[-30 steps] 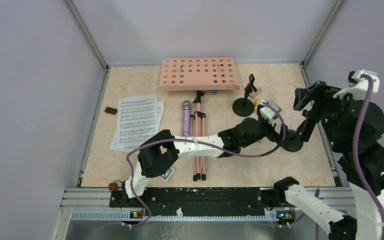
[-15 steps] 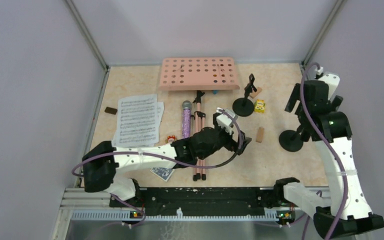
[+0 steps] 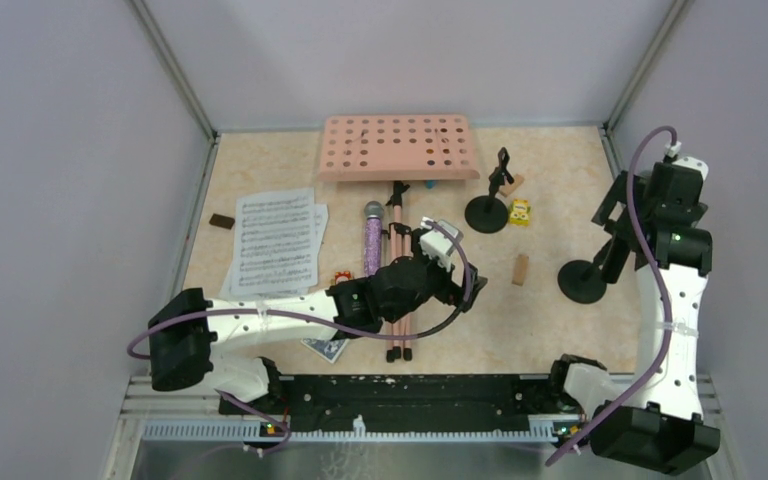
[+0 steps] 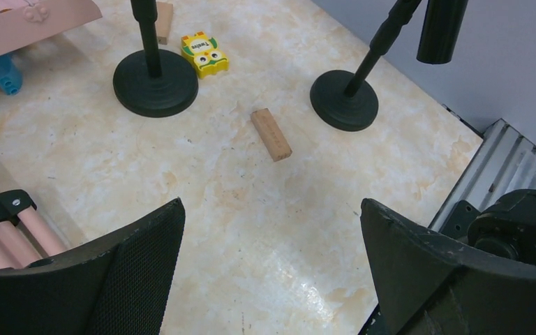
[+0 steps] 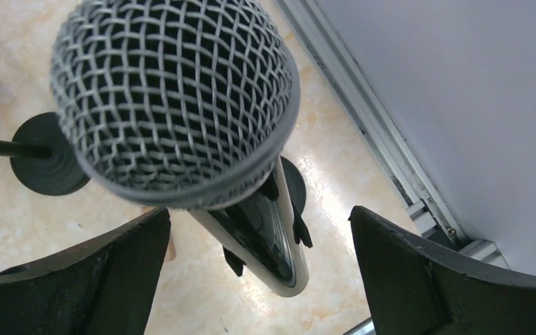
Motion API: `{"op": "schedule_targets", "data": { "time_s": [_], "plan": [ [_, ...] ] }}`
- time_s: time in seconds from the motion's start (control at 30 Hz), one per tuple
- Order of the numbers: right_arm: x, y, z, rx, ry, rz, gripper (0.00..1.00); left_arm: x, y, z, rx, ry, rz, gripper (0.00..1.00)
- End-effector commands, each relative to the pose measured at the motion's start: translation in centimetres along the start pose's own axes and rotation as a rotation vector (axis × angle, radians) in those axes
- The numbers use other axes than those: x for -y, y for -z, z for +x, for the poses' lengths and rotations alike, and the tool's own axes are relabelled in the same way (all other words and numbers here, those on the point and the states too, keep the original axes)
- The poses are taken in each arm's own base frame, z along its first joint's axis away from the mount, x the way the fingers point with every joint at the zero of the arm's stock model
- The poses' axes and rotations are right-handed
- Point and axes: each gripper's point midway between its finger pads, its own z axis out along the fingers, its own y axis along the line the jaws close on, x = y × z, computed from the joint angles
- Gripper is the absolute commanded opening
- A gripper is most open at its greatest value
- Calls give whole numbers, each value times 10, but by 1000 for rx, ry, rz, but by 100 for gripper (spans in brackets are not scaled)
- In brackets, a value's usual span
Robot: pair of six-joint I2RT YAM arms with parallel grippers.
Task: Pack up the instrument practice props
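Observation:
The salmon-pink music rack lies flat at the back, its tripod legs pointing toward me. The white sheet-music pages lie to the left, the purple-glitter microphone beside the legs. One black holder stands empty; the other carries the black grey-headed microphone. My right gripper is open, its fingers on either side of that microphone, apart from it. My left gripper is open and empty above the bare floor, near the tripod legs.
A wooden block lies between the two holders, a yellow owl toy by the left one. A blue card pack, a small orange toy and a brown piece lie at the left. Grey walls enclose the floor.
My left arm has drawn back left, away from the right holder, to above the tripod legs. My right arm has swung down over the microphone in the right holder.

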Motion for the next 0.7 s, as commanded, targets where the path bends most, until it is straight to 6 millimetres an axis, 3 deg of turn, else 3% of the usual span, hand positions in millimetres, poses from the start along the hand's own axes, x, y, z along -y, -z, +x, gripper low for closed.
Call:
{"op": "schedule_targets", "data": {
  "time_s": [0.0, 0.1, 0.27, 0.53, 0.6, 0.67],
  "plan": [
    [-9, -15, -8, 25, -3, -65, 98, 1, 3, -8, 10, 5, -9, 99],
    [-9, -23, -1, 12, -1, -65, 95, -2, 4, -9, 13, 2, -21, 99],
    [-11, -30, 5, 2, -3, -74, 81, -6, 6, -9, 12, 2, -40, 99],
    [-9, -21, -3, 39, -6, -75, 29, -12, 10, -5, -2, 22, -68, 99],
    [-7, -12, -14, 74, -11, -71, 13, -13, 12, -5, -8, 23, -75, 99],
    [-4, 1, -30, 128, -14, -66, 3, -18, 17, -5, -14, 28, -98, 99]
  ]
}}
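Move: The silver-headed microphone in its stand is right below the open right hand: its middle is about 6 cm down, level fore and aft and 1 cm to the left. Its stand foot is on the table some 26 cm down and 2 cm left. At that height, the wooden block lies about 15 cm left and 3 cm ahead, the yellow owl 15 left and 14 ahead, and the empty stand's foot 22 left and 14 ahead. From the left hand, the microphone is about 33 cm right, 6 ahead and slightly lower. The right hand sinks about 3 cm and reaches 1.5 cm forward with hardly any turn, bringing its wide-open fingers down around the microphone's body below the mesh head. As it comes to a stop the fingers close to a bit under half open and pinch the body from both sides, while the empty left hand, still wide open, merely eases a couple of centimetres down and to its left. ##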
